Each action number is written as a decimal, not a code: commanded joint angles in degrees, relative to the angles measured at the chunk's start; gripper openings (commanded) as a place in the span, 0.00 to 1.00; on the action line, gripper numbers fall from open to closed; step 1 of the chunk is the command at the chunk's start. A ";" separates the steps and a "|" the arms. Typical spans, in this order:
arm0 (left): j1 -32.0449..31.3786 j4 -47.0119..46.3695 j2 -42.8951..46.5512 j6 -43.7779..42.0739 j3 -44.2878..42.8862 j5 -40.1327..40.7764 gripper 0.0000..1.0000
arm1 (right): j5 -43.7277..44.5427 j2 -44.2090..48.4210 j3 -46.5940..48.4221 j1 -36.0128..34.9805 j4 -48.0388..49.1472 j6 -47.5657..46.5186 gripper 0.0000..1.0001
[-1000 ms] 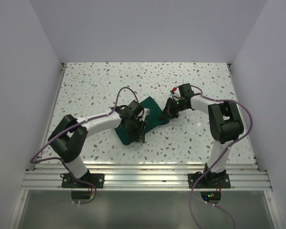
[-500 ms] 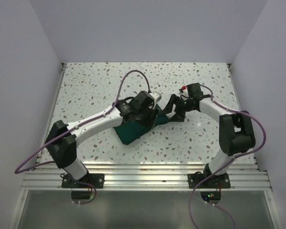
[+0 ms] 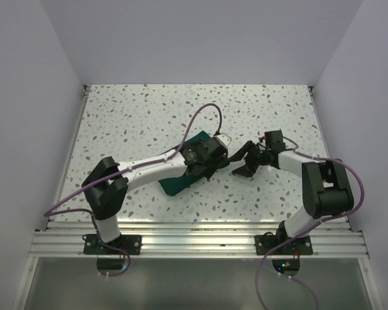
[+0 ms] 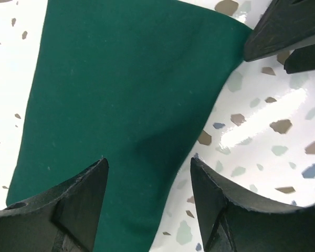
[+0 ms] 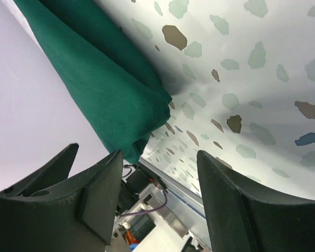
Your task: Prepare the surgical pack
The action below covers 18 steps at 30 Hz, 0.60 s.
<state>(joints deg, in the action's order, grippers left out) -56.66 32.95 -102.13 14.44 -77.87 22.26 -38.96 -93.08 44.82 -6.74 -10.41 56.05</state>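
The surgical pack (image 3: 173,183) is a dark green fabric bundle lying folded on the speckled tabletop, partly hidden under my left arm. My left gripper (image 3: 215,169) hovers open over its right end. In the left wrist view the green cloth (image 4: 121,94) fills the upper left, and its right edge runs between the open fingers of the left gripper (image 4: 147,164). My right gripper (image 3: 244,163) stands open just right of the bundle, nothing between its fingers. In the right wrist view the folded cloth end (image 5: 110,89) lies apart from the open right gripper (image 5: 157,157).
White walls enclose the speckled table (image 3: 129,116) on three sides. A metal rail (image 3: 194,239) runs along the near edge by the arm bases. Purple cables (image 3: 207,113) loop above both arms. The right gripper's black fingers (image 4: 283,31) show in the left wrist view's top right corner.
The right gripper has opened, let go of the cloth's right corner and drawn back to the right. The left arm has reached across to the bundle's right end and opened wider.
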 commanded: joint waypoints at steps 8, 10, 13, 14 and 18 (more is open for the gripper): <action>-0.55 -4.29 -2.47 -1.78 0.17 3.23 0.68 | 0.90 5.36 -5.88 -0.29 10.68 5.83 0.47; -0.64 -5.09 -1.67 -1.78 0.87 3.14 0.69 | 0.90 5.45 -6.75 -0.46 11.03 5.47 0.46; -0.90 -4.65 -3.07 -1.96 0.44 4.46 0.70 | 0.38 4.93 -8.42 -0.99 14.36 6.52 0.41; -0.99 -4.56 -3.51 -1.96 -0.35 4.54 0.70 | 0.46 4.84 -8.78 -1.43 15.07 6.79 0.40; -2.92 -4.65 -3.87 -2.04 -0.88 6.12 0.71 | 0.38 4.66 -9.49 -1.96 16.74 6.88 0.38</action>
<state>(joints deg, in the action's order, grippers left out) -57.91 30.48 -105.91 13.65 -77.62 25.85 -38.48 -89.49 35.70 -8.23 2.22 62.22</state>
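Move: The green wrapped pack's right end is just off the right hand's spread fingers, about 2 cm to the left, level fore and aft and some 2 cm below. The pack's middle lies roughly 11 cm left of that hand, 1 cm back and 2 cm below. From the left hand, the same end is about 6 cm right, 3 cm ahead and 5 cm below; the middle is about 4 cm left, 1 cm ahead and 6 cm below. The pack's right end is being closed in on from both sides: the left hand sinks about 2 cm over the green cloth beside that end, then holds there with fingers still open. The right hand first stays in place, narrowing its wide-open fingers to a bit over half their gap beside the cloth's end, then eases back and slightly left by 1 cm or so; whether the fingers touch the cloth can't be seen. ##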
